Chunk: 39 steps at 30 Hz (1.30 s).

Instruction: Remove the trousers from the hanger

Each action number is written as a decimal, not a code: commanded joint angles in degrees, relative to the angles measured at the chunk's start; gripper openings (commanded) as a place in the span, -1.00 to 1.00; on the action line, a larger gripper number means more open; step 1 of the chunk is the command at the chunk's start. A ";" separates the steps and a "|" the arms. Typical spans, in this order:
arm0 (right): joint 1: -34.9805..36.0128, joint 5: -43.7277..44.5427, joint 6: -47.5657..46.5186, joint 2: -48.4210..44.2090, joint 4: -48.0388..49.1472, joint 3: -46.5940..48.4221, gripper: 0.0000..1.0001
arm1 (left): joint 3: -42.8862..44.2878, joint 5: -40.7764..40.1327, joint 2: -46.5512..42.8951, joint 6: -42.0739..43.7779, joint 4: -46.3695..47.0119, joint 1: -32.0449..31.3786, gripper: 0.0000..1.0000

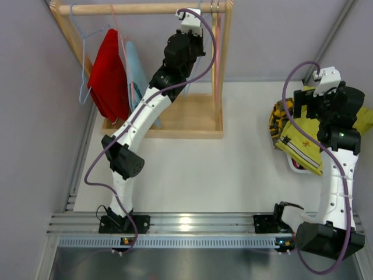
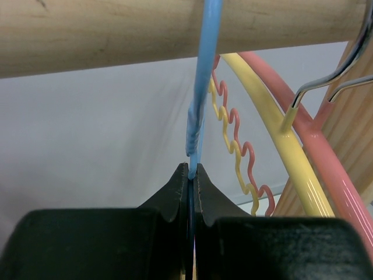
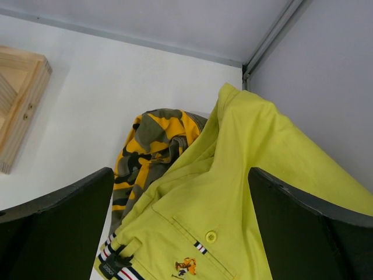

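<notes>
Red trousers (image 1: 108, 73) and light blue trousers (image 1: 137, 73) hang folded on hangers at the left end of the wooden rail (image 1: 134, 8). Further right along the rail (image 2: 116, 32), my left gripper (image 2: 191, 170) is shut on the thin neck of a blue hanger (image 2: 201, 99), just under the rail. What hangs from that hanger is hidden. The yellow-green trousers (image 3: 250, 192) lie crumpled over a white basket at the right (image 1: 361, 119). My right gripper (image 3: 180, 198) hovers open above them, touching nothing.
A yellow-and-black camouflage cloth (image 3: 148, 143) lies partly under the yellow-green trousers. Empty yellow (image 2: 288, 146) and pink (image 2: 326, 163) hangers hang right of the blue one. The rack's wooden base (image 1: 186, 116) and uprights stand at the back. Grey walls close in on both sides.
</notes>
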 commanded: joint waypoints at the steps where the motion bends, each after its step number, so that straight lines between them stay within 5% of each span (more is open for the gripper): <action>1: -0.80 -1.87 -0.15 -1.38 0.56 -0.28 0.99 | -1.40 -1.87 -0.97 0.09 -0.17 0.59 -1.00; 7: -0.80 -2.22 -0.06 -1.65 0.73 0.06 0.99 | -8.52 -0.47 -6.50 -1.05 -0.17 0.59 -0.35; 13: -0.80 -2.48 0.11 -1.91 0.56 0.15 0.99 | -14.94 0.68 -13.52 -1.50 -0.61 0.51 -0.19; 21: -0.80 -3.27 0.99 -2.70 0.12 0.24 0.99 | -24.86 3.67 -25.57 -6.24 -5.18 0.16 0.34; 35: -0.88 -4.76 2.48 -2.97 -0.85 0.51 0.99 | -38.23 5.79 -47.98 -7.03 -11.07 -0.11 0.48; 39: -0.88 -5.29 2.40 -3.58 -1.11 -0.63 0.99 | -37.36 6.57 -52.20 -13.17 -11.68 8.28 0.46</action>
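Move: The left gripper still pinches the empty blue hanger by its neck; the wooden rail it goes on is about 6 cm above the fingertips and 2 cm ahead. The yellow and pink hangers hang 5 and 7 cm to the right, roughly 1 cm ahead, and the light-blue trousers about 22 cm left, 2 cm back and 18 cm lower. From the right gripper, that spot on the rail is some 21 cm ahead, 34 cm left and 20 cm above. Open the left gripper to about three quarters to let go of the blue hanger's neck, dropping the hand some 5 cm straight down from under the rail as the fingers part. Then draw it back about 20 cm and 12 cm left, rising again to finish a little above its starting height, fingers tipped slightly down. ##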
